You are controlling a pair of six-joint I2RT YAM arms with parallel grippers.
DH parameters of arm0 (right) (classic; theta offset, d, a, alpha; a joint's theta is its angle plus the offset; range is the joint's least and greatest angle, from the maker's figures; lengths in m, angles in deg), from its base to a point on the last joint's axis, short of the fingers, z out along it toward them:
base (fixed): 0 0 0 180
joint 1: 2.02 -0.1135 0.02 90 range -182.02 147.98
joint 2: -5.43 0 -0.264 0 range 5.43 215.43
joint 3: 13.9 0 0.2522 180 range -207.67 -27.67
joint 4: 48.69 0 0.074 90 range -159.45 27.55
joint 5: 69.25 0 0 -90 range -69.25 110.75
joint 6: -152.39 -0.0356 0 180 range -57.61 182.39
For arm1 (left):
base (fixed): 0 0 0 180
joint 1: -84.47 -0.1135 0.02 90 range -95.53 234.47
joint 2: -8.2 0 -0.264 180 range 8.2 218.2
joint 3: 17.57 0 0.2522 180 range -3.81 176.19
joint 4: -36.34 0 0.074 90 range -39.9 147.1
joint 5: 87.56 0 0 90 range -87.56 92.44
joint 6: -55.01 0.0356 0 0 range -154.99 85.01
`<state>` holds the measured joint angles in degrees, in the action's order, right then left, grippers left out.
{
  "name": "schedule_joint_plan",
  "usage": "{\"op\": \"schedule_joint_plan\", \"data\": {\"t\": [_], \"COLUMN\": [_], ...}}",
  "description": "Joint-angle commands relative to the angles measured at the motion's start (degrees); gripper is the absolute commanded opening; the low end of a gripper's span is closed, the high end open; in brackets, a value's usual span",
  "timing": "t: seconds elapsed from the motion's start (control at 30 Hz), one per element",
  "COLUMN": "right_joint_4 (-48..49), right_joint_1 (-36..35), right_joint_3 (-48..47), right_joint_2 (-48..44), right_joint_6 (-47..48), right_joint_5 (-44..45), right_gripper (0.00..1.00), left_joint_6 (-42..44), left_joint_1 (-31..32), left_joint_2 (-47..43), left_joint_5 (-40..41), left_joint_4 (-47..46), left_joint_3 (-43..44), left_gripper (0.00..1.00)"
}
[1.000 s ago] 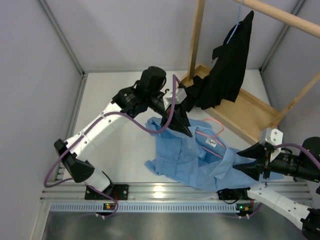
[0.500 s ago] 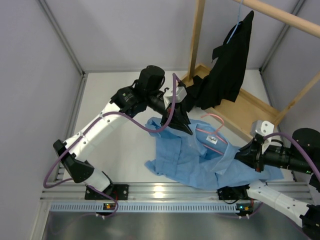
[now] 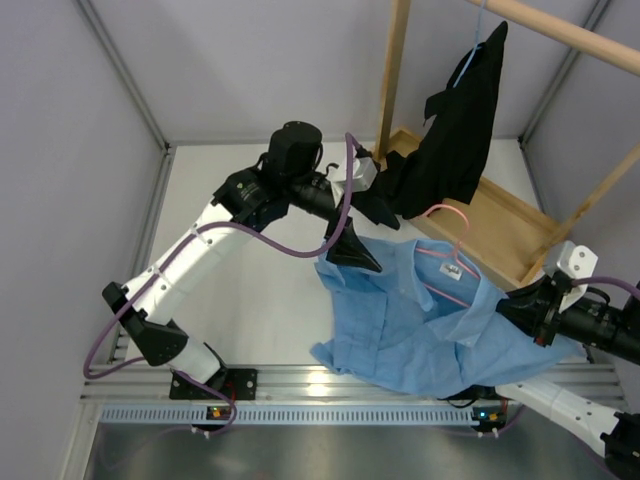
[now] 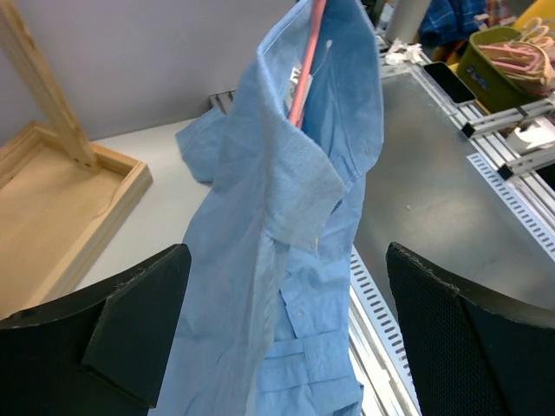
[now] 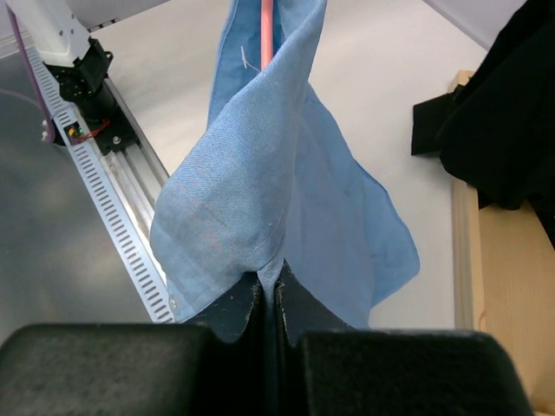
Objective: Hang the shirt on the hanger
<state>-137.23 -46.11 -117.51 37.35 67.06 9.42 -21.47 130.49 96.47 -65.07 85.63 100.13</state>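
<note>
The light blue shirt (image 3: 420, 325) hangs lifted over the near right of the table, stretched between the two arms. The pink hanger (image 3: 452, 255) sits inside its collar, hook (image 3: 446, 212) pointing up; its wire also shows in the left wrist view (image 4: 303, 65) and the right wrist view (image 5: 267, 26). My right gripper (image 3: 527, 312) is shut on a fold of the shirt (image 5: 260, 199), fabric pinched between its jaws (image 5: 275, 290). My left gripper (image 3: 362, 232) is open beside the collar; the shirt (image 4: 277, 243) hangs between its wide fingers (image 4: 130, 329) without being gripped.
A wooden rack with a tray base (image 3: 495, 225) stands at the back right. A black garment (image 3: 455, 120) hangs from its rail on a pale blue hanger. An aluminium rail (image 3: 300, 382) runs along the near edge. Grey walls close in left and back.
My left gripper has opened and let go at the collar. My right gripper shut on the shirt and pulled it right and up, so the shirt and hanger shifted toward the rack.
</note>
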Motion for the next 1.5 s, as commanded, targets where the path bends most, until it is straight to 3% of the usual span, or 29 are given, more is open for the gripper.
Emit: {"op": "schedule_joint_plan", "data": {"t": [0.0,0.33,0.47,0.6,0.8,0.93,1.3,1.47], "right_joint_4": [-0.71,-5.80,-6.78,-8.18,-11.08,-11.09,-9.86,2.06], "right_joint_1": [-0.20,-0.37,-1.86,-3.80,-6.09,-7.49,-7.67,-7.67], "right_joint_3": [-2.62,-14.65,-19.48,-24.66,-37.85,-38.83,-28.56,-14.41], "right_joint_2": [-0.37,-1.86,-2.82,-3.18,-2.13,-1.25,3.06,3.67], "right_joint_6": [-1.50,-6.14,-8.00,-10.90,-15.91,-16.18,-19.95,-20.93], "right_joint_5": [3.94,9.30,12.98,19.66,32.32,36.90,54.90,56.59], "right_gripper": [0.00,0.00,0.00,0.00,0.00,0.00,0.00,0.00], "left_joint_6": [-2.44,-13.16,-16.15,-17.12,-18.17,-21.51,-24.85,-26.61], "left_joint_1": [-0.14,-2.07,-2.07,-2.07,-2.07,-1.99,-1.99,-1.99], "left_joint_2": [-2.05,-15.48,-22.69,-30.50,-37.63,-42.56,-53.37,-53.20], "left_joint_5": [5.17,45.58,69.19,79.87,86.48,87.81,87.37,85.70], "left_joint_4": [-4.76,-16.01,-16.46,-14.71,-9.34,-4.51,1.91,1.74], "left_joint_3": [1.09,-8.31,-14.97,-22.26,-30.54,-35.46,-44.69,-50.41], "left_gripper": [0.98,0.98,0.98,0.98,0.98,0.98,0.98,0.98]}}
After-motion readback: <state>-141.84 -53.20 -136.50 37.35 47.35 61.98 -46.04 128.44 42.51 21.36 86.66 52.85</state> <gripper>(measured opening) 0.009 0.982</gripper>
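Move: The right hand already holds the blue shirt's right shoulder, with the pink hanger in its collar about 12 cm to its left and 4 cm ahead. The rod's free stretch is roughly 30 cm ahead, 16 cm to the right and 18 cm above; the black shirt hangs some 42 cm ahead, 4 cm left and 10 cm below. From the open left hand, that rod stretch lies about 21 cm ahead, 40 cm right and 15 cm above. Keeping its fingers shut on the blue shirt's shoulder, the right hand carries shirt and hanger nearly 20 cm to the right while lifting them about 14 cm and drawing back a little, then swings forward towards the rod, sinking and easing back left, as the wrist ends some 50 degrees clockwise. The left hand, already wide open, clears away from the shirt, first forward and then far to the left, turning about 90 degrees counter-clockwise; it rises slightly before dropping over the bare table. ##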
